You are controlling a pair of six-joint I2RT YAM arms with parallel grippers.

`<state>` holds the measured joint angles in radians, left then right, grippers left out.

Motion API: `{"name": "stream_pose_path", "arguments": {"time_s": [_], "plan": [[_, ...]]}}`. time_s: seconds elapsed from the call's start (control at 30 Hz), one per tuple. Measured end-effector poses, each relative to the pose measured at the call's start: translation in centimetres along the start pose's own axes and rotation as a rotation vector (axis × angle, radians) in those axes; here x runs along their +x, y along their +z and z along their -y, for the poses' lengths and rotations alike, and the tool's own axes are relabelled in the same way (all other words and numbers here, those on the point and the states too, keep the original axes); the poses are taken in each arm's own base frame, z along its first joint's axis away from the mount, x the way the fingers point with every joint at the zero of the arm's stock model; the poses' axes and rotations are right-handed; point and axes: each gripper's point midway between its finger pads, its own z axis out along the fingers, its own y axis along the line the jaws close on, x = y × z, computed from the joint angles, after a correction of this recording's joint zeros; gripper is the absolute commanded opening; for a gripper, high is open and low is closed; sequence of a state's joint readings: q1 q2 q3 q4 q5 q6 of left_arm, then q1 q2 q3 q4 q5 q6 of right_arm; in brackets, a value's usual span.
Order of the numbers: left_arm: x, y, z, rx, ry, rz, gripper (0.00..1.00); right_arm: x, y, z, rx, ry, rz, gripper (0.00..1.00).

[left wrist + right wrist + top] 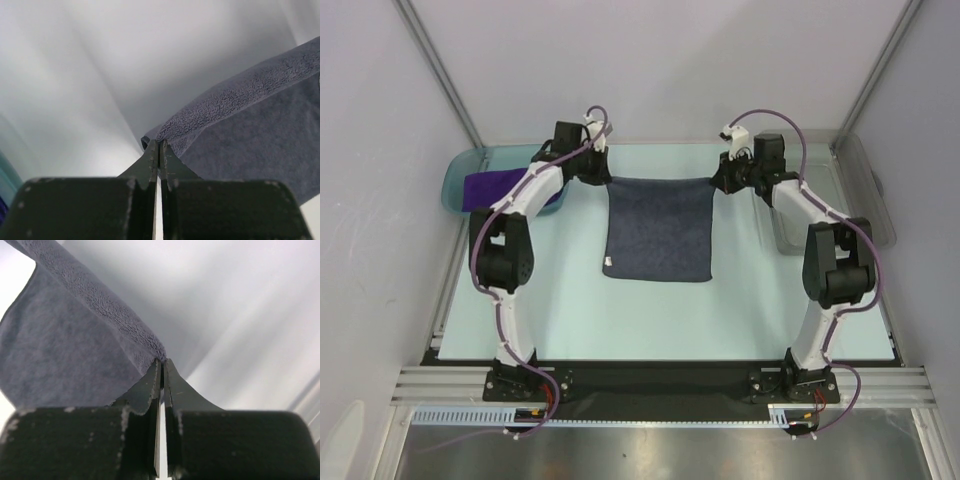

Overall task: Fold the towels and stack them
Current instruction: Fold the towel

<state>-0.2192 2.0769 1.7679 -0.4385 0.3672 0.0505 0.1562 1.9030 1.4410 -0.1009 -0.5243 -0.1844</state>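
A grey-blue towel (658, 228) hangs stretched between my two grippers at the far middle of the table, its lower part lying on the tabletop with a small white tag (608, 263) at its near left corner. My left gripper (608, 180) is shut on the towel's far left corner (159, 136). On the far right corner (159, 356) my right gripper (713, 181) is shut as well. Both wrist views show the cloth's edge (240, 92) running taut away from the pinched tips. A deep purple towel (492, 188) lies in the teal tray (455, 180) at far left.
A clear grey bin (860, 195) stands at the far right, partly behind the right arm. White walls with metal posts close in the back and sides. The pale tabletop (660, 320) runs between the towel and the arm bases.
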Motion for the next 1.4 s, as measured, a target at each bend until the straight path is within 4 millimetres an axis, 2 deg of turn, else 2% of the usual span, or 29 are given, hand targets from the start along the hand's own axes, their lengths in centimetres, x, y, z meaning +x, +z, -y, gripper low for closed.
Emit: {"name": "stream_pose_path", "arguments": {"time_s": [0.13, 0.3, 0.5, 0.63, 0.77, 0.97, 1.2, 1.4], "plan": [[0.6, -1.5, 0.8, 0.009, -0.009, -0.001, 0.00, 0.6, -1.1, -1.7, -0.005, -0.001, -0.016, 0.00], [2.4, -3.4, 2.1, 0.033, -0.033, -0.018, 0.00, 2.4, -2.8, -3.9, -0.004, 0.017, -0.057, 0.00], [6.8, -5.0, 3.8, 0.060, -0.093, -0.082, 0.00, 4.6, -5.0, -5.8, 0.004, 0.044, -0.092, 0.00], [10.1, -5.5, 4.9, 0.069, -0.121, -0.132, 0.00, 6.9, -6.5, -7.1, 0.014, 0.075, -0.123, 0.00], [12.6, -6.4, 6.2, 0.074, -0.130, -0.169, 0.00, 8.6, -6.9, -8.3, 0.017, 0.110, -0.153, 0.00], [13.9, -7.5, 7.4, 0.060, -0.122, -0.172, 0.00, 11.9, -7.7, -10.2, 0.023, 0.164, -0.208, 0.00], [15.7, -8.6, 7.4, 0.024, -0.153, -0.185, 0.00, 14.2, -8.4, -10.3, 0.071, 0.233, -0.238, 0.01], [17.4, -8.6, 7.4, -0.015, -0.161, -0.222, 0.02, 16.0, -8.6, -11.2, 0.074, 0.278, -0.257, 0.05]]}}
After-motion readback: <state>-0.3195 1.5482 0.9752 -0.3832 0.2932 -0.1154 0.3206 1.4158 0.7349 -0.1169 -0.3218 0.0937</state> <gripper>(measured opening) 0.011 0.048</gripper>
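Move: I hold the dark towel's two far corners raised, one in each hand. The near corner on my left lies about 24 cm back from my left hand, 1 cm left and 12 cm down; the one on my right is some 25 cm straight back from my right hand and 13 cm down. The purple towel sits about 24 cm left of my left hand, 1 cm farther out; the empty grey bin's middle is 30 cm right of my right hand, 1 cm nearer. Still pinching both corners, I draw my two hands back together about 20 cm, carrying the far edge over the towel's near half towards its near edge. After going back nearly level at first, I lower them, the left 6 cm and the right 8, tipping both sets of fingers 15 to 20 degrees farther down; my right grip slackens at the last without opening. ##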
